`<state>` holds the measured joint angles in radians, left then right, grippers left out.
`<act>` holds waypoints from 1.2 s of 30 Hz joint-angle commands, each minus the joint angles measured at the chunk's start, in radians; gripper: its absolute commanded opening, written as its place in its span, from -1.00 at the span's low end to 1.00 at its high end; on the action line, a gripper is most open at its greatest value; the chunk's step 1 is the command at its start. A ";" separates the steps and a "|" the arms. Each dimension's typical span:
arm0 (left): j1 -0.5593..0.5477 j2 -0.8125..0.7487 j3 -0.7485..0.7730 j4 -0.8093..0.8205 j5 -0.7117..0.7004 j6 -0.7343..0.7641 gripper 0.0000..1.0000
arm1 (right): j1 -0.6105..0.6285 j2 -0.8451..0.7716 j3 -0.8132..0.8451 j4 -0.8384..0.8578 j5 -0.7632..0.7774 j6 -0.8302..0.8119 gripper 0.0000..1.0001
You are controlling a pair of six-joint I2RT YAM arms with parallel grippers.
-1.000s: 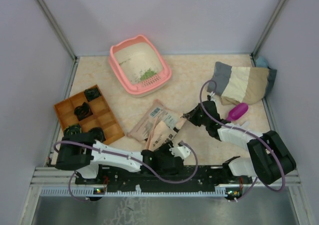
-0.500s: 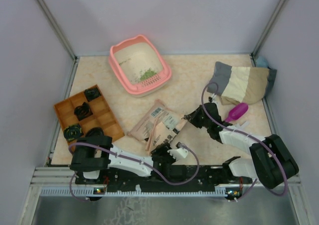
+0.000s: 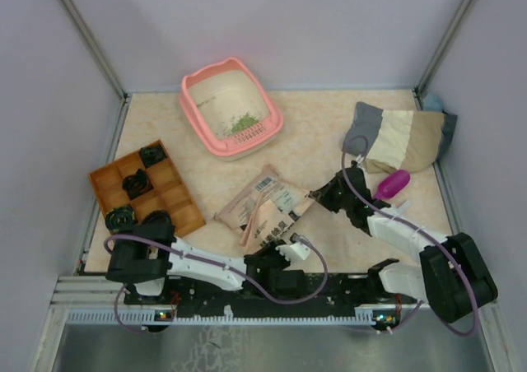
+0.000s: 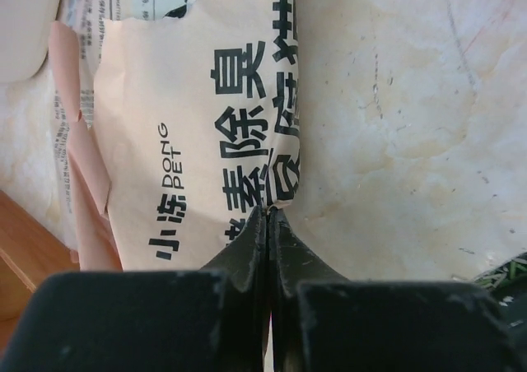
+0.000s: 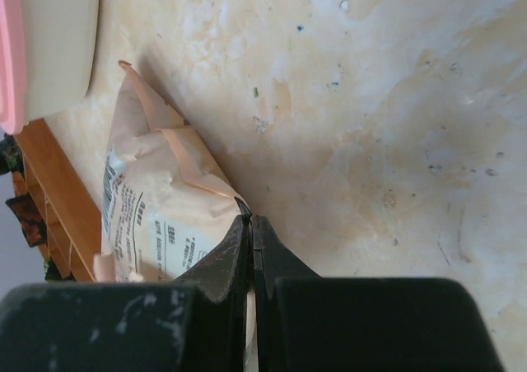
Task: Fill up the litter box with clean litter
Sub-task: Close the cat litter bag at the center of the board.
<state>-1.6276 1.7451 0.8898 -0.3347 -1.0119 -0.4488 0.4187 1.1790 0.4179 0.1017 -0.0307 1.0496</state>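
Observation:
The salmon-pink litter box stands at the back left, with a small pile of green clean litter inside near its front wall. A beige printed paper bag lies flat mid-table. My left gripper is shut on the bag's near edge; in the left wrist view its jaws pinch the printed paper. My right gripper is shut on the bag's right corner, and the right wrist view shows its jaws closed on the paper bag.
An orange compartmented tray with dark items sits at the left. A magenta scoop lies at the right, in front of a grey, cream and tan cushion. Walls enclose the table on three sides.
My left gripper was open a second ago and has shut on the bag's near edge. The bag and my right gripper have shifted slightly right.

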 commanded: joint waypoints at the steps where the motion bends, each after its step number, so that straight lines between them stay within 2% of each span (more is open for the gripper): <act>1: 0.006 -0.167 0.004 0.013 0.024 0.168 -1.00 | -0.071 -0.089 0.156 -0.113 0.186 0.003 -1.00; 5: 0.034 -0.366 -0.038 0.179 0.133 0.342 -1.00 | -0.073 -0.133 0.265 -0.313 0.248 0.039 -1.00; 11: 0.141 -0.532 -0.073 0.285 0.326 0.470 -1.00 | -0.073 -0.216 0.330 -0.427 0.242 0.133 -1.00; 17: 0.206 -0.591 -0.040 0.248 0.461 0.479 -1.00 | -0.074 -0.217 0.495 -0.607 0.260 0.197 -1.00; 21: 0.241 -0.619 -0.022 0.236 0.524 0.486 -1.00 | -0.074 -0.217 0.536 -0.625 0.253 0.243 -1.00; 24: 0.299 -0.643 -0.046 0.239 0.604 0.465 -1.00 | -0.074 -0.202 0.542 -0.649 0.236 0.311 -1.00; 27: 0.361 -0.669 -0.078 0.265 0.693 0.439 -1.00 | -0.074 -0.173 0.557 -0.627 0.237 0.307 -1.00; 30: 0.408 -0.665 -0.084 0.259 0.747 0.433 -1.00 | -0.074 -0.138 0.569 -0.602 0.237 0.251 -1.00; 32: 0.438 -0.660 -0.084 0.253 0.779 0.437 -1.00 | -0.074 -0.133 0.525 -0.490 0.177 0.096 -0.99; 35: 0.468 -0.664 -0.084 0.248 0.819 0.433 -1.00 | -0.090 -0.145 0.428 -0.321 0.045 -0.184 -0.48; 36: 0.479 -0.669 -0.084 0.250 0.833 0.432 -1.00 | -0.105 -0.155 0.415 -0.302 0.011 -0.265 -0.38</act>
<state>-1.1870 1.1061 0.8036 -0.1280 -0.2504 -0.0078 0.3485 1.0557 0.8757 -0.4709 0.0990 1.1252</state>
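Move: I already have the cat litter bag pinched in both hands. Its middle lies about 10 cm ahead and 3 cm left of my left hand, and roughly 5 cm back and 13 cm left of my right hand, some 3 cm below either. The litter box is about 37 cm ahead and 11 cm left of my left hand. The purple scoop lies some 17 cm right of my right hand, about level with it. I hoist the bag by both pinched ends: my left hand keeps its grip and rises about 15 cm, then eases some 5 cm forward, its left side rolling down nearly 30 degrees as it swings clockwise. My right hand climbs about 13 cm, drifting right and turning clockwise; at the top it eases forward, turns partly back and starts to open its fingers. ##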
